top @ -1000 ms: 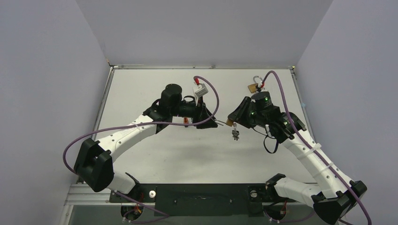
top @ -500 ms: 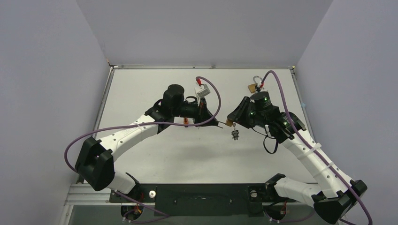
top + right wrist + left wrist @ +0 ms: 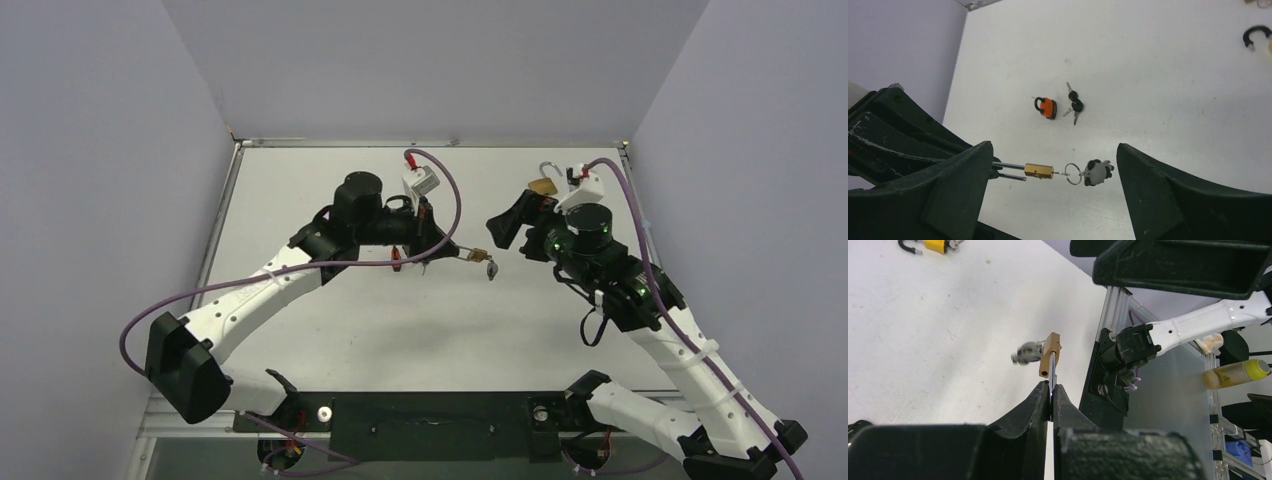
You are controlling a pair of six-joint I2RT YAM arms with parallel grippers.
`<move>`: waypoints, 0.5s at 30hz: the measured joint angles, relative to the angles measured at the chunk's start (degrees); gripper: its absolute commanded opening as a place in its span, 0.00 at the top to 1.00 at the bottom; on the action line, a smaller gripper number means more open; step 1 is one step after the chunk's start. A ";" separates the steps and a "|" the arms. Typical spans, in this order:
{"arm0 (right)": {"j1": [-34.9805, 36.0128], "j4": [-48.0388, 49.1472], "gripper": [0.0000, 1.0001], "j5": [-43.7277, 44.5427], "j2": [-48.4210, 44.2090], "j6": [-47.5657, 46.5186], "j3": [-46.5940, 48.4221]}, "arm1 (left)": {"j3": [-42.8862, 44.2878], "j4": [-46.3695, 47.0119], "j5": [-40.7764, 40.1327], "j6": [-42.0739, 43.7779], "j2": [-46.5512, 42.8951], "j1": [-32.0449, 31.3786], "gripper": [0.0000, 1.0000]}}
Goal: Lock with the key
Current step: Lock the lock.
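Observation:
A small brass padlock (image 3: 477,254) hangs in the air over the table's middle. My left gripper (image 3: 447,250) is shut on its steel shackle. In the left wrist view the padlock (image 3: 1050,355) sticks out just past the left gripper (image 3: 1052,388). In the right wrist view the padlock (image 3: 1039,170) has one shackle leg in its body and the other leg free. The key (image 3: 1060,173) sits in its far end, with a ring and a black-and-white fob (image 3: 1096,172). My right gripper (image 3: 510,225) is open just right of the lock, touching nothing; the right gripper (image 3: 1053,146) fingers stand wide apart.
An orange padlock (image 3: 1046,107) and a bunch of black-headed keys (image 3: 1074,104) lie on the table under the left arm. A brass padlock (image 3: 543,183) with an open shackle lies at the back right. The table's metal rail (image 3: 225,215) runs along the left.
The left gripper shut on the padlock's shackle. The right gripper then let go, opened wide and drew back to the right. The lock now hangs from the left gripper alone.

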 measured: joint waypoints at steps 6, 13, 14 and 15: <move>0.00 13.33 0.11 -5.86 -6.19 -7.78 -3.54 | 6.21 -5.68 -1.86 0.09 -6.10 -0.02 1.00; 0.00 24.72 0.11 -18.29 -5.55 -14.12 -2.38 | 14.12 -10.86 -3.61 0.44 -11.50 0.00 1.00; 0.00 25.73 0.11 -20.15 -5.29 -14.67 -1.88 | 14.56 -11.43 -3.82 0.39 -12.20 0.00 1.00; 0.00 26.97 0.12 -22.75 -4.90 -15.23 -1.25 | 15.10 -12.26 -4.09 0.42 -12.96 0.00 1.00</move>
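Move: Just off the open right hand hangs the small brass padlock, its body about 3 cm to the left and 3 cm below. From the left hand, which already pinches its long shackle, that body sits some 5 cm to the right and 1 cm lower. The panda charm hangs about 1 cm left, 1 cm back and 6 cm below the right hand. On the table, some 27 cm below the left hand, lie the black keys, about 14 cm ahead and 8 cm left, and the orange padlock, 13 cm ahead and 14 cm left. Rising together, both hands carry the work up: the left keeps its pinch on the shackle and lifts it some 15 cm, easing left and back, fingertips tilting up. The right, fingers staying wide open around the padlock body, climbs about 12 cm, also drifting left and back, while its wrist tips up about 30 degrees and swings counter-clockwise to point more to the left. ##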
